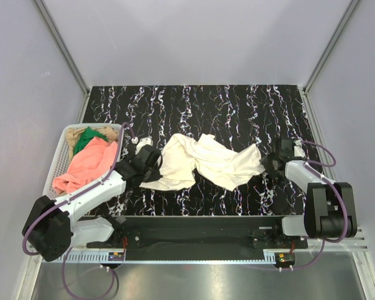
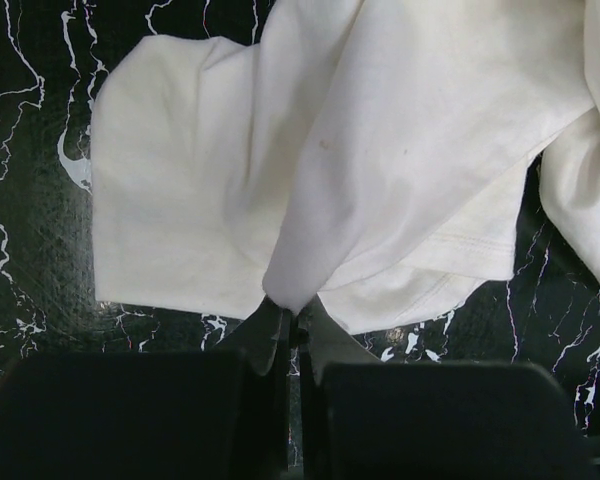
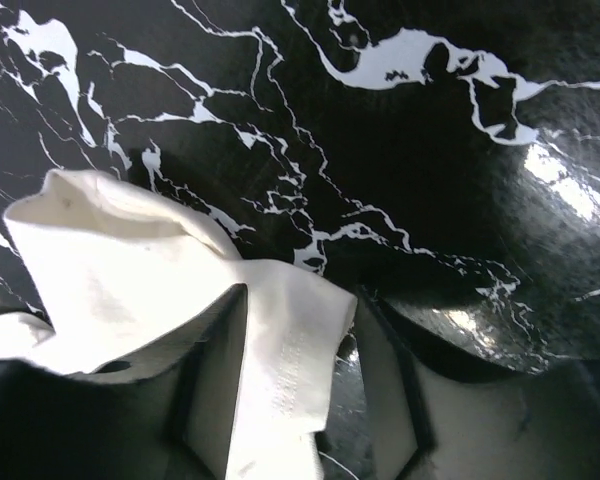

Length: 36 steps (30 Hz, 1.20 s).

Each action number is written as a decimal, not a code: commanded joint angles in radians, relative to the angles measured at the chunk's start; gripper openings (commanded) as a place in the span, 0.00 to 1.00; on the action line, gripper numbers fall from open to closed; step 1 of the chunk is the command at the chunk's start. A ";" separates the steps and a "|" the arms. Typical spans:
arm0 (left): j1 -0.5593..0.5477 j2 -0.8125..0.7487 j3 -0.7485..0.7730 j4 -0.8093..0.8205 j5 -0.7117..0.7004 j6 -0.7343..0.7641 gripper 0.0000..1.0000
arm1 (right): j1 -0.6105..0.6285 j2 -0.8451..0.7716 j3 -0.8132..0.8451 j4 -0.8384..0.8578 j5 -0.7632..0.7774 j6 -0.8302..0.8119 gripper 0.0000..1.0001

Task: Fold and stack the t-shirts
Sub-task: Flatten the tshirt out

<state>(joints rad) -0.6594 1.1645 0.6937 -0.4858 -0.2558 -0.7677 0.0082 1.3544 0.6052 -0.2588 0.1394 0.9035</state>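
Observation:
A large cream-white t-shirt [image 1: 206, 161] lies crumpled across the middle of the black marbled table [image 1: 237, 106]. My left gripper [image 1: 155, 157] sits at its left side. In the left wrist view that gripper [image 2: 293, 308] is shut on a pinched fold of the cream cloth [image 2: 380, 130]. My right gripper [image 1: 267, 165] is at the shirt's right corner. In the right wrist view its jaws [image 3: 302, 300] stand open, and a hemmed edge of the shirt [image 3: 130, 270] hangs loosely between them, lying against the left finger with a gap to the right one.
A white mesh basket [image 1: 61, 150] stands at the left edge and holds a salmon-pink t-shirt [image 1: 87, 164], a green one [image 1: 85, 139] and a tan one [image 1: 106, 132]. Grey walls enclose the table on three sides.

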 commanded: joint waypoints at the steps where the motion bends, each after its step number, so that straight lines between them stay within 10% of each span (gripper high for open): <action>1: 0.006 -0.035 0.041 0.003 -0.013 0.015 0.00 | -0.004 0.018 -0.025 0.039 0.020 0.037 0.47; 6: 0.006 -0.034 0.070 -0.011 -0.002 0.027 0.00 | -0.002 -0.032 -0.032 0.040 0.075 0.011 0.01; 15: 0.015 -0.037 0.167 -0.060 -0.034 0.064 0.13 | -0.004 -0.285 0.086 -0.103 0.198 -0.071 0.00; 36: 0.018 0.018 0.009 0.021 0.017 -0.024 0.31 | -0.002 -0.428 -0.015 -0.109 -0.058 -0.026 0.00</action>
<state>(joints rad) -0.6460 1.1748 0.7116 -0.5194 -0.2428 -0.7719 0.0078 0.9360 0.5747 -0.3901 0.1051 0.8833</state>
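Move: The right hand's open fingers already straddle the right-hand corner of the cream t-shirt, its middle under 1 cm below and about 1 cm left of the hand. The shirt's near lobe lies some 7 cm back and 12 cm left. The left hand holds a raised fold; the near-left panel lies about 6 cm below, 1 cm back and 2 cm right, the bunched middle 8 cm ahead, 11 cm right, 5 cm below. Upward with the right hand once its fingers have shut on the shirt's right corner: it swings slightly right and back again, rises just over 10 cm, then settles about 8 cm up and a little back, fingers tilted some 15 degrees more forward. The left lifts its fold about 5 cm, opens partway from near the top, and sinks back to its starting height. ##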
